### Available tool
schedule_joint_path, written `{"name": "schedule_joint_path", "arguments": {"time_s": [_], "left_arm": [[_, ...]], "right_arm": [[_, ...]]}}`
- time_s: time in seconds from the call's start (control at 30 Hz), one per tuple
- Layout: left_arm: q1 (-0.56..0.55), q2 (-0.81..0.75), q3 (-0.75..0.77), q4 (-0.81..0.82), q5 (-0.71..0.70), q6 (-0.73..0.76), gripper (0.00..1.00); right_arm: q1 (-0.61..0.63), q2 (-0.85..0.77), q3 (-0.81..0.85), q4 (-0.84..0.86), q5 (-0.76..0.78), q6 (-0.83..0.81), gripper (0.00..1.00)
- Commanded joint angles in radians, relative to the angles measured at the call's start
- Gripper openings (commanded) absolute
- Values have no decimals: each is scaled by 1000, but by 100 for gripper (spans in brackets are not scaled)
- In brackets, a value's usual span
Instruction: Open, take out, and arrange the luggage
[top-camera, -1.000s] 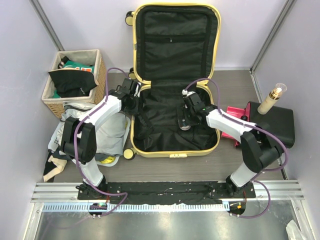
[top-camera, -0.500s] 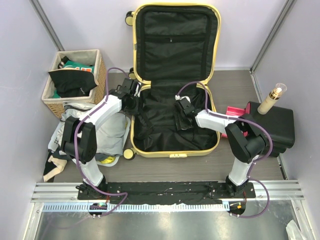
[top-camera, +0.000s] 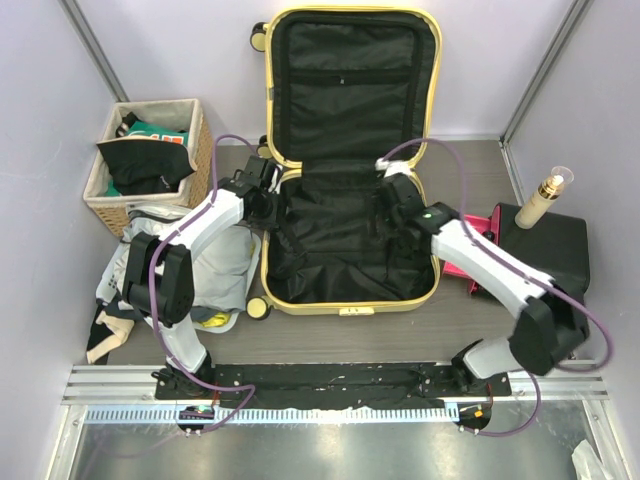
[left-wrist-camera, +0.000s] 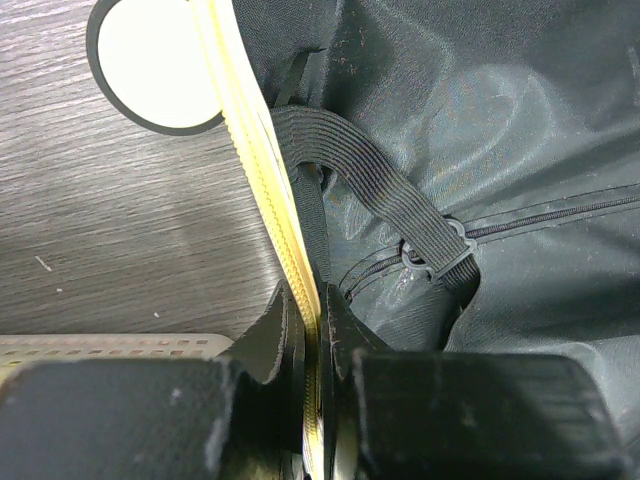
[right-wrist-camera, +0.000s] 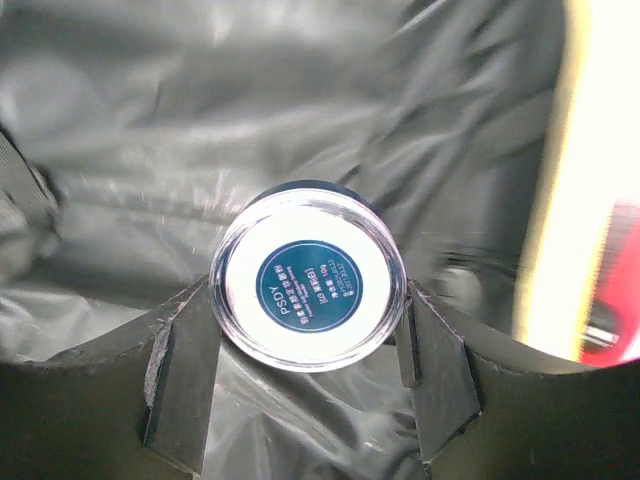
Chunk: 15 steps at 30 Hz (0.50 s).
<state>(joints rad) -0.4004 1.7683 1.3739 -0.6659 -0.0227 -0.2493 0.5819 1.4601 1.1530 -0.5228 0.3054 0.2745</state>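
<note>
The luggage (top-camera: 350, 170), a pale-yellow hard-shell suitcase, lies open with its lid propped up at the back and its black lining (right-wrist-camera: 200, 120) exposed. My left gripper (top-camera: 268, 200) is shut on the yellow zipper rim (left-wrist-camera: 255, 170) of its left wall, one finger on each side (left-wrist-camera: 312, 335). My right gripper (top-camera: 395, 205) hovers over the right side of the lower half. It is shut on a small round clear jar (right-wrist-camera: 308, 277) with a white face and dark teal label. Both fingers (right-wrist-camera: 185, 370) press the jar's sides.
A wicker basket (top-camera: 110, 200) full of clothes stands at the left, with a heap of garments (top-camera: 215, 270) in front of it. A black hard case (top-camera: 555, 255) with a pink edge lies at the right, a gold-capped bottle (top-camera: 548, 195) upright on it. Caster wheels show by the rim.
My right arm's jaws narrowed onto the jar, and the arm rose. The left arm has not moved.
</note>
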Motion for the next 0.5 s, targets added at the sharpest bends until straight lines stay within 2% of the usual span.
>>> {"name": "schedule_joint_path", "arguments": {"time_s": [0.0,0.27,0.47], "left_arm": [[-51,36,-10,-60,122,82,0],[-52,28,-13,-61,130,79,0],[-54,23,-16,-60,135,77,0]], "right_arm": [[-85,-147,37,-146,49,-8,21],[-388,-302,-111,-212,6,-63,20],[-464,-322,-168,-212,-54,-69,21]]}}
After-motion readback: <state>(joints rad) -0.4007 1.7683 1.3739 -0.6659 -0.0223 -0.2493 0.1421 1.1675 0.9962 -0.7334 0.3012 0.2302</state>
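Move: The pink tray to which the right hand is taking its jar lies about 22 cm to its right, 3 cm nearer the base and some 8 cm below. The suitcase's right rim runs between, level ahead, roughly 13 cm right and 6 cm lower; the pump bottle stands about 37 cm right and 8 cm farther out. From the left hand, the tray is around 54 cm right and 11 cm back, slightly lower. Still pinching the small round jar between its fingers, the right hand sweeps quickly some 17 cm to the right out over the suitcase's right rim, arching up about 6 cm and sinking back again, while drawing back some 5 cm towards the pink tray and turning a good 20 degrees clockwise. The left hand keeps its pinch on the suitcase's left rim, motionless. ##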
